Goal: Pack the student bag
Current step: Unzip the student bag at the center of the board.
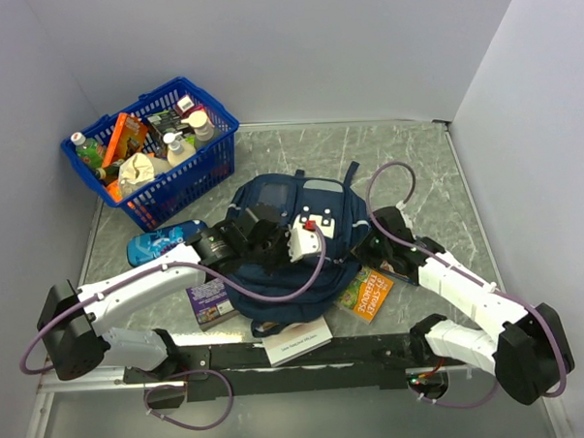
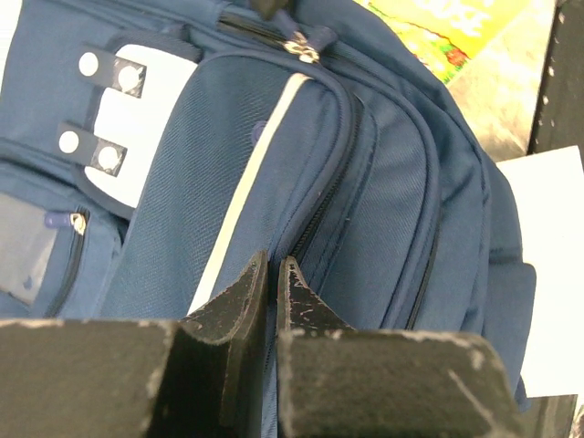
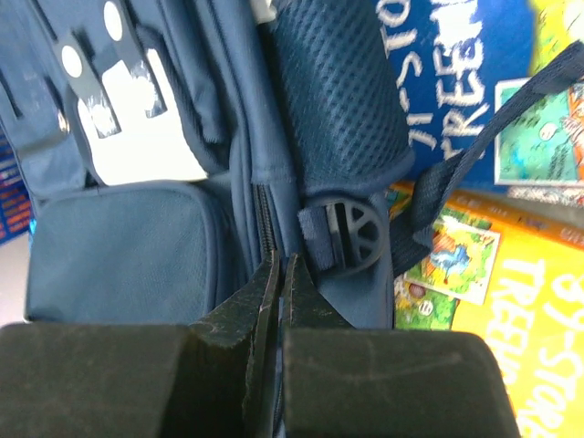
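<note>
The student bag [image 1: 276, 192] lies flat in the middle of the table, navy with a paler front panel and white patches. My left gripper [image 1: 274, 247] rests on top of it, and in the left wrist view the left gripper [image 2: 272, 266] is shut on a thin ridge of the student bag [image 2: 383, 182] at a curved zip line. The zip pulls [image 2: 301, 46] sit further along that line. My right gripper [image 1: 373, 246] is at the bag's right side. There the right gripper [image 3: 278, 265] is shut on the student bag [image 3: 119, 255], at the zip seam beside a mesh pocket [image 3: 333, 91].
A blue basket [image 1: 189, 180] full of bottles and packets stands at the back left. A blue pencil case [image 1: 162, 242] and a purple book [image 1: 208, 300] lie left of the bag. A yellow-green book [image 1: 366, 293] lies right of it, a white card [image 1: 297, 340] in front.
</note>
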Controlling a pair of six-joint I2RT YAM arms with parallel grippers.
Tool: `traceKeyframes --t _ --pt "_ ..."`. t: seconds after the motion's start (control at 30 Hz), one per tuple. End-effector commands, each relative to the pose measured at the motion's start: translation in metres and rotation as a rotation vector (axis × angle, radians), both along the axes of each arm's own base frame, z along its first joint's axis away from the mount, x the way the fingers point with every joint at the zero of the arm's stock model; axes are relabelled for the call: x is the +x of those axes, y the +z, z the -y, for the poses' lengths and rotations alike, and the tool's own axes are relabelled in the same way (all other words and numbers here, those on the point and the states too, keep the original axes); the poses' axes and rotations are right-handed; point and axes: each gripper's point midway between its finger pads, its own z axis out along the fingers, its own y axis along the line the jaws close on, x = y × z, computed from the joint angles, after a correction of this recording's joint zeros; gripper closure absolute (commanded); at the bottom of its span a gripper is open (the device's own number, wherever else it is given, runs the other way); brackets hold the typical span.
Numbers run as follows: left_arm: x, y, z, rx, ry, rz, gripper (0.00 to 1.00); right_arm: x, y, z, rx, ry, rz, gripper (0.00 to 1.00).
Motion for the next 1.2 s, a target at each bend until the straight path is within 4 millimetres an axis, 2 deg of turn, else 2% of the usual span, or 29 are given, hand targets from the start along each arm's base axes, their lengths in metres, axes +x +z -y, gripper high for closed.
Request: traceKeyframes --t 0.0,0.1,0.17,0.23,0.27,0.33,0.43,0.47,0.53,0.6,0.63,0.7,0.73,0.77,0.8,0.83,0.87,0.9,0.93,1.03,1.1,1.17 --pt "0.056 0.058 0.010 -0.199 0.230 0.126 0.99 -0.038 0.000 -0.015 0.043 0.092 -0.106 1.00" --pt "0.065 0.061 0.010 -0.219 0.318 0.058 0.99 -0.036 0.011 -0.018 0.087 0.076 -0.074 1.00" --pt "0.061 0.062 0.011 -0.208 0.348 -0.010 0.99 -0.029 0.022 -0.019 0.112 0.058 -0.048 1.00" --pt "0.058 0.049 0.015 -0.170 0.389 -0.109 0.99 -0.021 0.037 -0.022 0.136 0.055 -0.018 1.00" --pt "0.060 0.059 0.019 -0.177 0.407 -0.131 0.99 -0.017 0.042 -0.021 0.140 0.046 -0.008 1.00" --pt "0.059 0.047 0.019 -0.124 0.457 -0.207 0.99 -0.010 0.055 -0.020 0.149 0.031 0.029 1.00" --pt "0.073 0.073 0.030 -0.239 0.515 -0.221 0.99 0.003 0.062 -0.012 0.142 -0.003 0.059 1.00" --pt "0.081 0.088 0.032 -0.280 0.532 -0.211 0.99 0.006 0.062 -0.008 0.129 -0.009 0.061 1.00" --pt "0.092 0.094 0.028 -0.301 0.566 -0.232 0.99 0.011 0.059 0.001 0.104 -0.030 0.061 1.00" --pt "0.087 0.094 0.027 -0.290 0.531 -0.230 0.99 0.007 0.050 0.009 0.051 -0.019 0.047 1.00" --pt "0.081 0.081 0.024 -0.260 0.500 -0.231 0.99 0.005 0.045 0.012 0.028 -0.015 0.039 1.00" --pt "0.064 0.073 0.023 -0.236 0.409 -0.252 0.99 -0.006 0.027 0.017 -0.021 0.029 0.014 1.00" --pt "0.052 0.055 0.017 -0.177 0.354 -0.264 0.99 -0.011 0.021 0.017 -0.025 0.053 0.011 1.00" --pt "0.041 0.048 0.014 -0.149 0.301 -0.277 0.99 -0.018 0.015 0.014 -0.027 0.106 0.001 1.00" --pt "0.035 0.048 0.009 -0.147 0.268 -0.252 0.99 -0.028 0.005 0.015 -0.033 0.134 -0.020 1.00" --pt "0.027 0.029 0.000 -0.111 0.254 -0.263 0.99 -0.030 0.003 0.014 -0.042 0.184 0.001 1.00" --pt "0.020 0.027 -0.006 -0.100 0.226 -0.249 0.99 -0.037 -0.002 0.011 -0.031 0.224 -0.007 0.99" --pt "0.017 0.021 -0.011 -0.075 0.198 -0.227 0.99 -0.040 -0.003 0.010 -0.034 0.252 -0.002 0.96" --pt "0.008 0.007 -0.020 -0.032 0.182 -0.246 0.99 -0.042 -0.004 0.010 -0.051 0.305 0.014 0.92" --pt "-0.004 -0.006 -0.032 0.022 0.121 -0.238 0.99 -0.045 -0.005 0.008 -0.090 0.414 0.037 0.66" --pt "-0.006 -0.009 -0.034 0.031 0.100 -0.232 0.99 -0.039 0.000 0.006 -0.106 0.464 0.087 0.62" --pt "-0.007 -0.011 -0.035 0.040 0.085 -0.225 0.99 -0.027 0.011 0.003 -0.145 0.533 0.219 0.59"
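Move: The zipper pull is already between the right fingers; the side buckle sits about 3 cm ahead of that hand and 2 cm to its right, and the orange book some 6 cm back, 3 cm right and 8 cm below. From the left hand, already pinching the bag's front edge, the pull lies about 18 cm right, 4 cm ahead and 6 cm lower, and the white patch roughly 9 cm right, 9 cm ahead and 5 cm lower. Upward first, the right hand lifts the held zipper pull about 5 cm, then sinks again, draws back to some 3 cm nearer its base, turns counter-clockwise and opens about a third to let go. The left hand keeps its pinch on the bag fabric, pushing some 6 cm forward and up while twisting counter-clockwise, then comes back down, ending slightly left and lower. ##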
